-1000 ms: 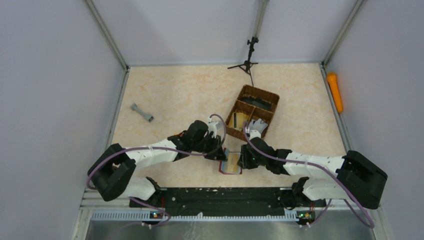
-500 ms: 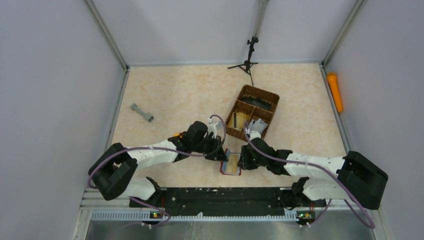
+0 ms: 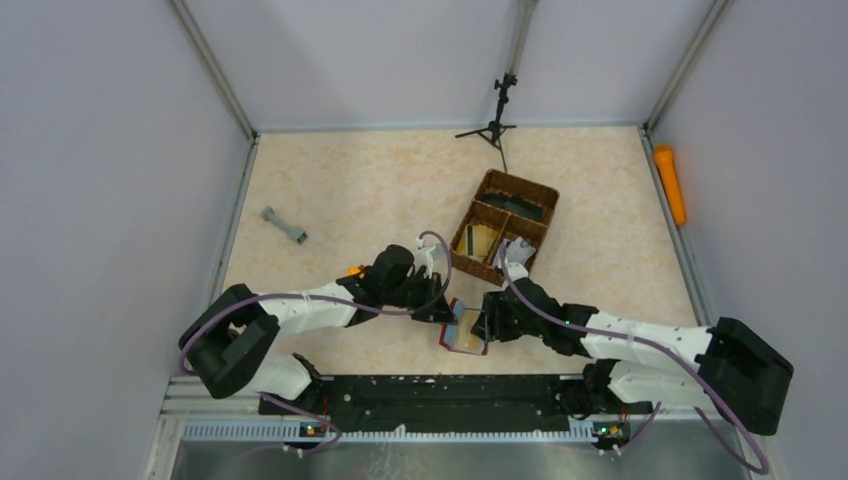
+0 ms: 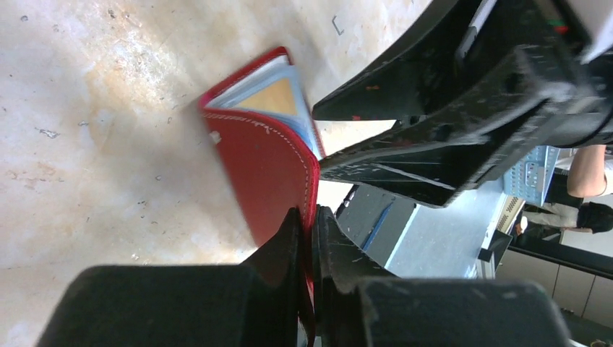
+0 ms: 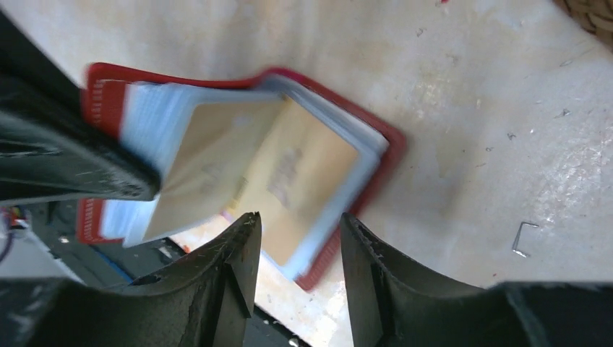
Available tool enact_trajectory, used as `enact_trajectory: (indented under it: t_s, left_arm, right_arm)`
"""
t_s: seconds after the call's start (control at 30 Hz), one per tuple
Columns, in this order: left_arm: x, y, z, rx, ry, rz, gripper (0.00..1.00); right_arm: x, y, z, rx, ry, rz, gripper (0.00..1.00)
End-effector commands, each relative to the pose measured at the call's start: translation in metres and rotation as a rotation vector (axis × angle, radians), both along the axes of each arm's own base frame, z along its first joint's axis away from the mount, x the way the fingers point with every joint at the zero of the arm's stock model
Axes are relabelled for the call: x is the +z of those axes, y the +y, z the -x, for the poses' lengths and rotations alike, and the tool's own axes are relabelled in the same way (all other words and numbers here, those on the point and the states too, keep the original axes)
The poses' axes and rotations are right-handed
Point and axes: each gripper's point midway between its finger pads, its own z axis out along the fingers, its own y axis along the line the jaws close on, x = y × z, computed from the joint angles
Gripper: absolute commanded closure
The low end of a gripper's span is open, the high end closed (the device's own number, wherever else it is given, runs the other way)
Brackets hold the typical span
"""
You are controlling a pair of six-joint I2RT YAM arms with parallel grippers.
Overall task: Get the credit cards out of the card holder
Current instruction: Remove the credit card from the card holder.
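The dark red card holder lies open near the table's front edge, between both arms. My left gripper is shut on its red cover and holds that flap up on edge. Inside, tan-gold credit cards sit in pale sleeves; one shows in the left wrist view as the tan card. My right gripper stands open, its jaws hovering over the near corner of the holder with the card's edge between them. I cannot tell whether they touch it.
A brown wicker divided basket stands just behind the grippers. A grey dumbbell-shaped piece lies at the left, an orange object along the right wall, a small black tripod at the back. A loose staple lies beside the holder.
My right gripper has opened wider and its arm has shifted slightly. My left gripper has closed tighter on the cover, and that flap stands about as before.
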Motion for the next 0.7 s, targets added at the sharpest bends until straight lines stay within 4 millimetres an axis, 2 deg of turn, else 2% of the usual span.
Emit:
enact_trajectory:
  t_s: [0.0, 0.17, 0.3, 0.37, 0.43, 0.47, 0.67]
  left_arm:
    - [0.002, -0.001, -0.006, 0.018, -0.01, 0.012, 0.98]
    - [0.007, -0.004, -0.003, 0.005, 0.008, 0.06, 1.0]
    - [0.023, -0.009, 0.0, -0.007, 0.017, 0.15, 1.0]
    - [0.028, -0.008, -0.002, 0.003, 0.011, 0.166, 1.0]
    - [0.031, -0.004, -0.005, 0.027, 0.006, 0.169, 1.0]
    - [0.033, -0.002, -0.006, 0.039, 0.004, 0.174, 1.0]
    - [0.058, 0.01, -0.011, 0.1, -0.018, 0.294, 1.0]
  right_arm:
    - [0.031, 0.007, -0.006, -0.024, -0.067, -0.125, 0.54]
    - [0.056, 0.014, -0.004, -0.019, -0.105, -0.246, 0.58]
    - [0.055, 0.018, 0.001, 0.005, -0.078, -0.266, 0.6]
    - [0.052, 0.017, 0.001, -0.006, -0.059, -0.25, 0.53]
    - [0.051, 0.016, 0.002, -0.024, -0.043, -0.256, 0.38]
    - [0.053, 0.017, 0.003, -0.028, -0.038, -0.277, 0.35]
    - [0.082, 0.022, 0.01, -0.027, -0.039, -0.487, 0.34]
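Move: The open card holder's middle lies about 2 cm to the right hand's left, level ahead and roughly 2 cm below; the right fingers stand parted over its right page. The left hand pinches the left edge, with the holder's middle about 4 cm to its right, 2 cm back and 4 cm lower. The basket's middle is some 23 cm ahead of the right hand and 5 cm to its right, at about its height. Touching nothing that can be told for sure, the right fingers lift roughly 5 cm straight up over the right page, easing about 1 cm left and finally 1 cm back; the hand's left side tips up nearly 20 degrees and the fingers spread wider in the second half. The left hand keeps its pinch on the holder's edge, near still at first, then rises about 1.5 cm and draws slightly left, tilting a little. ##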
